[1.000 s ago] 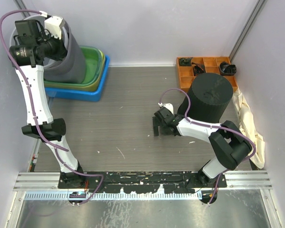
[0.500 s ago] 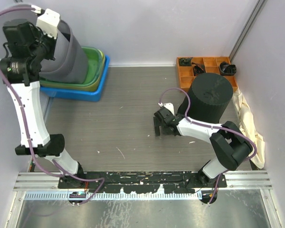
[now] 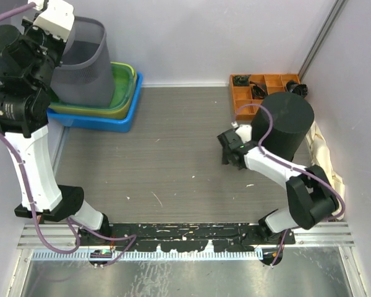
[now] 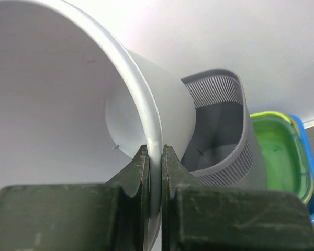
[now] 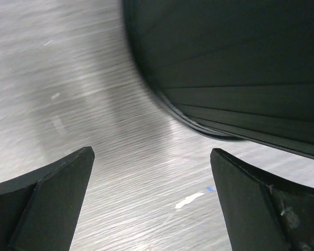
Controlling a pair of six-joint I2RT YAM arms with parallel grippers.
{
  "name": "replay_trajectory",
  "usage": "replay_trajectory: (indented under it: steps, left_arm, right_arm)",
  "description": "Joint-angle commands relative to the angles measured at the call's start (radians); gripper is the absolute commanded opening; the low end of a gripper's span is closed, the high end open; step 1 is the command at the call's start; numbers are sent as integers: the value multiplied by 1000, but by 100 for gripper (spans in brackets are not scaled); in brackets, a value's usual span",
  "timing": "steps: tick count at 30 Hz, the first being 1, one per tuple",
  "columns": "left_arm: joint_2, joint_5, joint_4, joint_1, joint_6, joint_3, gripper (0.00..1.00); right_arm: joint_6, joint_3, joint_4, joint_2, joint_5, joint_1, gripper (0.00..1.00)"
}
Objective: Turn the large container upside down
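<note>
The large container (image 3: 80, 65) is a smooth pale grey bin. It hangs tilted at the far left, partly in a ribbed grey bin that stands mouth-up in the stacked trays. My left gripper (image 3: 60, 37) is shut on its rim. In the left wrist view the jaws (image 4: 154, 151) pinch the pale rim (image 4: 146, 104), and the ribbed bin shows beyond. My right gripper (image 3: 226, 150) stands open just left of a black cylinder (image 3: 289, 124). In the right wrist view its fingers (image 5: 152, 151) hold nothing, and the cylinder's lower edge (image 5: 235, 63) lies ahead.
A green tray (image 3: 128, 83) sits nested in a blue tray (image 3: 111, 122) at the back left. An orange divided box (image 3: 264, 93) with small dark parts stands behind the black cylinder. A crumpled cloth (image 3: 326, 158) lies along the right wall.
The left arm rose and swung left, pulling the pale container partly out of the ribbed bin. The right gripper moved right toward the black cylinder, which also shifted right.
</note>
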Motion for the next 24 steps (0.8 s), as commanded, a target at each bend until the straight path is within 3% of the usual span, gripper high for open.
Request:
replay_trajectory:
  steps: [1, 6, 13, 19, 24]
  left_arm:
    - [-120, 38, 187, -33, -24, 59, 0]
    - [-183, 155, 143, -33, -152, 58, 0]
    - [-227, 358, 141, -31, -335, 109, 0]
    - [-230, 659, 37, 4, -668, 52, 0]
    - [-169, 944, 50, 4, -979, -10, 0]
  right_arm:
    - [38, 30, -60, -121, 143, -92, 100]
    - [5, 36, -65, -176, 126, -129, 100]
    - [2, -8, 11, -245, -31, -129, 100]
    - [5, -6, 34, -349, -138, -128, 100]
    - [-3, -40, 135, -600, -267, -129, 100]
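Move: The left gripper still pinches the rim of the large light-grey container, held high. The open middle of the table lies about 28 cm to its right, 7 cm back and 62 cm below; the ridged grey bin stands some 18 cm ahead, 2 cm left and 40 cm lower, in stacked tubs centred 17 cm ahead, 1 cm right and 56 cm down. From the open right gripper, the black container is roughly 6 cm ahead, 10 cm right and 5 cm higher; the table's middle is 26 cm left, level fore-and-aft, 7 cm below. Keep the left fingers shut on the rim and draw the large container back about 16 cm, rising at first, then swing it right and slightly down while turning the wrist some 45 degrees clockwise and rolling its left side down. Sweep the open right gripper right against the black container, pushing it along, then lift it about 9 cm, easing back left as its fingers tip up. ##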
